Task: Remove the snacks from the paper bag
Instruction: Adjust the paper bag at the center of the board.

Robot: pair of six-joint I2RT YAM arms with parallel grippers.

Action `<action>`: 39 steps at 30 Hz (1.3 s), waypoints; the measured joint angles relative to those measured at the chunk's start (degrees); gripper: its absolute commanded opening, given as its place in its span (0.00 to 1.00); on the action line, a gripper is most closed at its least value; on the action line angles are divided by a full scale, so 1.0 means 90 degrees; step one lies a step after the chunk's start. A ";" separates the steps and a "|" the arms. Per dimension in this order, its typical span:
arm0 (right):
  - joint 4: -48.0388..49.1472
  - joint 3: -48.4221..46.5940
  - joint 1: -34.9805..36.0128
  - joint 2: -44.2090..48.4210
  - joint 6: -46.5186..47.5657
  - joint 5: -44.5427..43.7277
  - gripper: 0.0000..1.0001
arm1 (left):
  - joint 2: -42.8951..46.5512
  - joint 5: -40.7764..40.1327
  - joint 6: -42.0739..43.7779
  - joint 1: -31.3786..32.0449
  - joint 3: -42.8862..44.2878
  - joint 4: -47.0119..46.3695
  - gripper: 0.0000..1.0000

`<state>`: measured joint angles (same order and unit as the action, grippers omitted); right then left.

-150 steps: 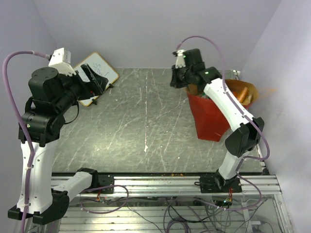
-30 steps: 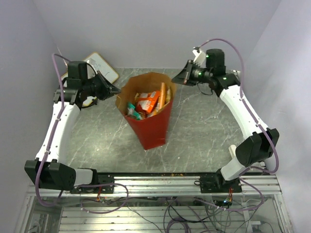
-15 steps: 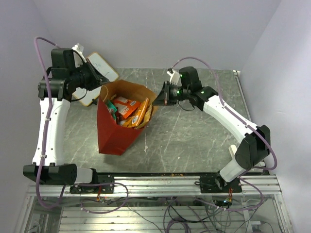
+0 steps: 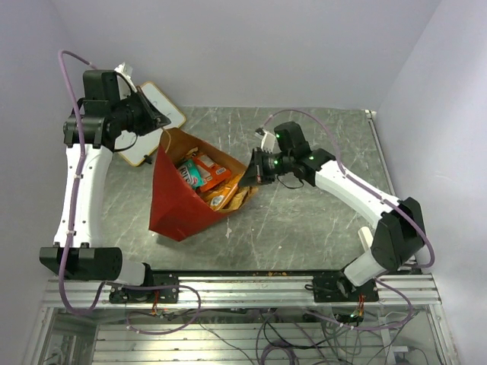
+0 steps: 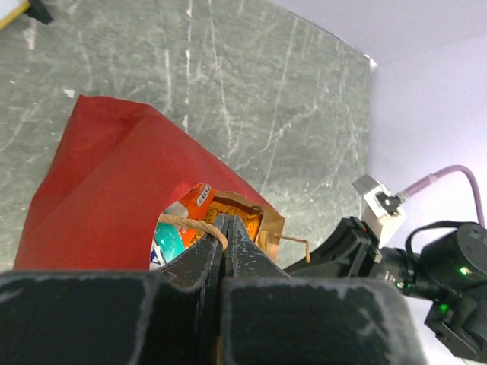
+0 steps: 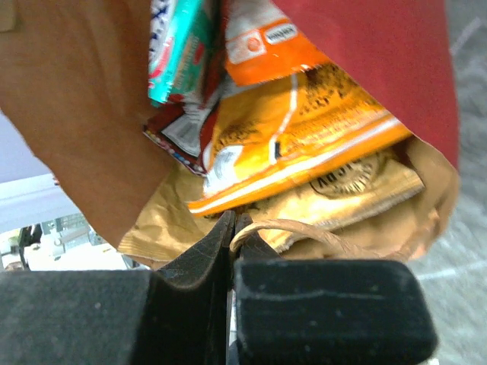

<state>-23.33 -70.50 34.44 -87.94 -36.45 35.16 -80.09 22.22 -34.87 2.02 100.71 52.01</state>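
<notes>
The red paper bag (image 4: 173, 205) leans over on the left half of the table, its brown-lined mouth facing up and to the right. Snacks (image 4: 204, 173) in orange, teal and tan crowd the mouth. My left gripper (image 4: 161, 126) is shut on one tan loop handle (image 5: 192, 223) above the bag's far rim. My right gripper (image 4: 253, 169) is shut on the other handle (image 6: 304, 227) at the low right rim. In the right wrist view an orange packet (image 6: 304, 144), a teal one (image 6: 179, 46) and a tan one (image 6: 365, 182) lie just beyond the fingertips.
A white whiteboard (image 4: 156, 112) with a wooden frame lies at the back left, just behind the left gripper. Grey marble tabletop (image 4: 319, 228) stretches right of the bag. Lilac walls close in on three sides, and a metal rail runs along the near edge.
The bag has travelled from the table's centre to the left and tipped, its mouth sinking toward the right. The right gripper came left and down with its handle; the left stayed high.
</notes>
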 measured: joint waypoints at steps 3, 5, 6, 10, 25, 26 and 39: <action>0.0046 -0.0578 0.0177 -0.0372 0.0015 0.0090 0.00 | -0.0087 -0.0240 0.0039 -0.0058 0.0180 0.0097 0.07; 0.0085 -0.1078 0.0359 -0.0714 0.0097 0.0109 0.00 | -0.0090 -0.0296 0.0063 -0.0141 0.0221 0.0095 0.07; 0.0087 -0.1231 0.0440 -0.0823 0.0143 0.0119 0.00 | -0.0090 -0.0301 0.0068 -0.0189 0.0223 0.0063 0.07; 0.0049 -0.1496 0.0741 -0.1071 0.0369 0.0124 0.00 | -0.0087 -0.0109 0.0010 -0.0270 0.0104 -0.0318 0.07; -0.0979 -0.0641 0.0782 -0.0869 0.1066 -0.0651 0.18 | 0.0996 0.1520 -0.1333 -0.0289 -0.2467 -0.2752 0.07; -0.1168 -0.0699 0.0775 -0.0843 0.1175 -0.0792 0.23 | 0.1088 0.1549 -0.1418 -0.0289 -0.2528 -0.2800 0.07; -0.2735 -0.2176 0.0753 -0.0481 0.2749 -0.2854 0.54 | 0.1056 0.1668 -0.1632 -0.0289 -0.2521 -0.2781 0.07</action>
<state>-47.94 -90.08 41.21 -92.27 -11.70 9.47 -70.59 37.23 -49.56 -0.58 78.02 26.98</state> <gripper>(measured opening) 0.517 0.077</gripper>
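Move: The paper bag, hung by its rope handles from both shut grippers, has its middle about 5 cm right of the left hand, 12 cm back and 24 cm below; from the right hand it lies some 17 cm left, 2 cm back and 9 cm down. Inside, the yellow packet is roughly 9 cm left of the right hand and 3 cm back, the teal packet 18 cm left and 2 cm ahead. The whiteboard lies about 15 cm ahead of the left hand and 12 cm left. The paper bag is swung left by both handles, the right hand leading by about 6 cm and rising a little, then sinking some 7 cm while it heads back right. The left hand keeps its handle, edging forward-left, then dipping and easing back and right with a roll. Low down, the right gripper opens halfway, lets go of the near handle and rises about 5 cm, going right and forward and tilting to point steeply down. ##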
